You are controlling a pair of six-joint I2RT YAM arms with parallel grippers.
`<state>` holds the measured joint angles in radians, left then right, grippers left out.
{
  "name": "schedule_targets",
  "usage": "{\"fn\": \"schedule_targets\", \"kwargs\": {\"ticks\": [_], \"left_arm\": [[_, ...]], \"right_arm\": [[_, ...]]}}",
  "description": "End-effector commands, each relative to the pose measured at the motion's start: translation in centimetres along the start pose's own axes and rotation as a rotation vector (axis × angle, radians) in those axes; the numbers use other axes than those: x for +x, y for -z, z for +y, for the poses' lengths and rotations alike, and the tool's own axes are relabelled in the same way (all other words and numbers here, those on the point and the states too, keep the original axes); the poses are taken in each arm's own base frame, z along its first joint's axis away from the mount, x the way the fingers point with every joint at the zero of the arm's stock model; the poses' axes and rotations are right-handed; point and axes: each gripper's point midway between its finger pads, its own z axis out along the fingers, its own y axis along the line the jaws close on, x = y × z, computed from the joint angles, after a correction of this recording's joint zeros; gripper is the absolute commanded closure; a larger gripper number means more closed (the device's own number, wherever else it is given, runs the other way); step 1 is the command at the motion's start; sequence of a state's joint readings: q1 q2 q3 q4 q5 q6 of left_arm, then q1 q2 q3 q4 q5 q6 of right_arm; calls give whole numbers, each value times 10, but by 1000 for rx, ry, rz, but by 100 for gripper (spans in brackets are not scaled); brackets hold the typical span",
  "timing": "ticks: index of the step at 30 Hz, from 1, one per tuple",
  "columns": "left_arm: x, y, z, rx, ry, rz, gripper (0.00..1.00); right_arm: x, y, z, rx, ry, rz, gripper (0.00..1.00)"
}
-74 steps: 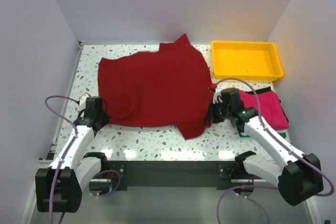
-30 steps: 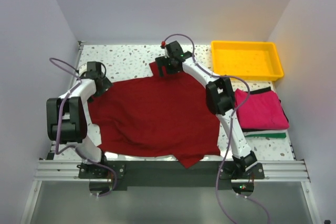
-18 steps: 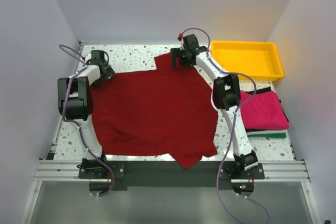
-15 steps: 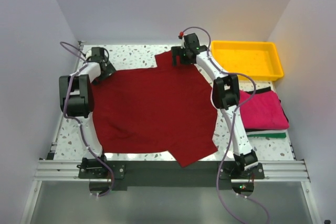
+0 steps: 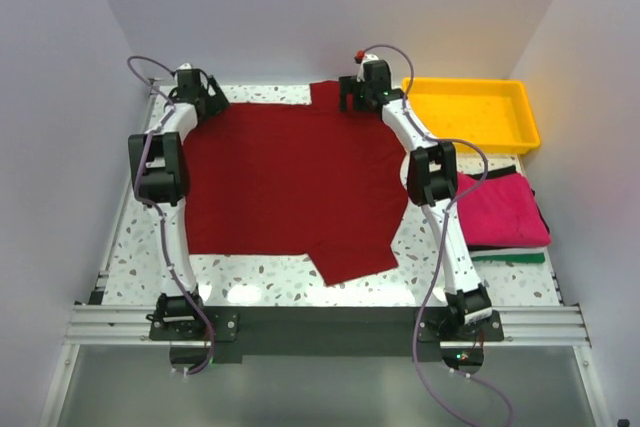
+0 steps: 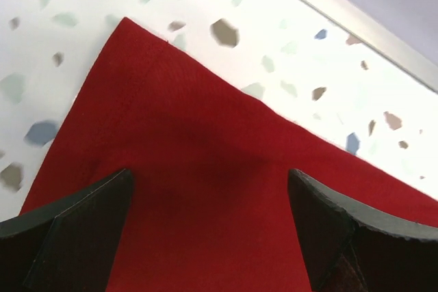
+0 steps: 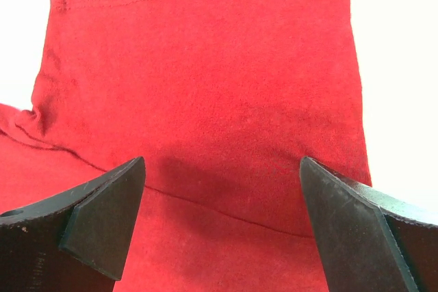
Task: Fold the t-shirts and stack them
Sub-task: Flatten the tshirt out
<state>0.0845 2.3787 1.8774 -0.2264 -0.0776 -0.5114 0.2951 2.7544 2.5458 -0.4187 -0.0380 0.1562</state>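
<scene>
The large maroon t-shirt [image 5: 290, 187] lies spread flat over the table's middle, with one sleeve pointing toward the near edge. My left gripper [image 5: 205, 103] stands open over its far left corner [image 6: 198, 135], cloth under the fingers but none pinched. My right gripper [image 5: 357, 100] stands open over the far sleeve [image 7: 205, 66], just above the sleeve seam. At the right lies a folded stack: the pink t-shirt [image 5: 500, 209] on top, a black one [image 5: 500, 171] under it and a green one [image 5: 505, 256] at the bottom.
A yellow tray [image 5: 470, 137] sits at the back right, beside my right arm. White walls close the table at the back and both sides. The speckled tabletop [image 5: 240, 267] shows along the near edge and at the far left corner [image 6: 287, 39].
Both arms have stretched farther toward the back wall. The maroon shirt has shifted back with them and lies flatter, its near hem now farther from the front edge.
</scene>
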Motion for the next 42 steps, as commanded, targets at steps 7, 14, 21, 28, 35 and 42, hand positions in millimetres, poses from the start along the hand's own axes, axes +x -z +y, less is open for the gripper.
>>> {"fn": "schedule_targets", "kwargs": {"ticks": [7,14,21,28,35,42], "left_arm": [[-34,-10,-44,178,-12,-19,0],[-135,133,-62,159,-1,-228,0],[-35,240,36,-108,117,-161,0],[67,330,103,-195,263,-155,0],[142,361,153,-311,443,-149,0],[167,346,166,-382,474,-92,2]], "right_arm": [[-71,23,-42,90,49,-173,1],[-151,129,3,3,131,-293,1],[-138,234,72,-108,172,-291,1],[-53,309,84,-164,-36,-234,1],[21,367,65,-139,-168,-214,1],[84,388,40,-64,-223,-156,1]]}}
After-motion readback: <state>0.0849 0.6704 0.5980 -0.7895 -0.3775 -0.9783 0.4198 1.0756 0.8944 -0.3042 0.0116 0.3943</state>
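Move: Both open hands are low on the red t-shirt near its far edge. From the left hand, the shirt's near left corner is about 43 cm back and 6 cm left; its far left corner is some 4 cm ahead and 6 cm left. From the right hand, the far sleeve's middle is about 6 cm ahead and 3 cm left, the near sleeve some 50 cm straight back, the yellow bin about 37 cm right and 2 cm back. Forward first, both open hands push the shirt on by a few centimetres, the right also sweeping some 5 cm right. Then both lift off and arc back high above the cloth: the left sinks again towards the near left corner, turning about 30 degrees counter-clockwise, while the right ends well above the shirt's right part. ##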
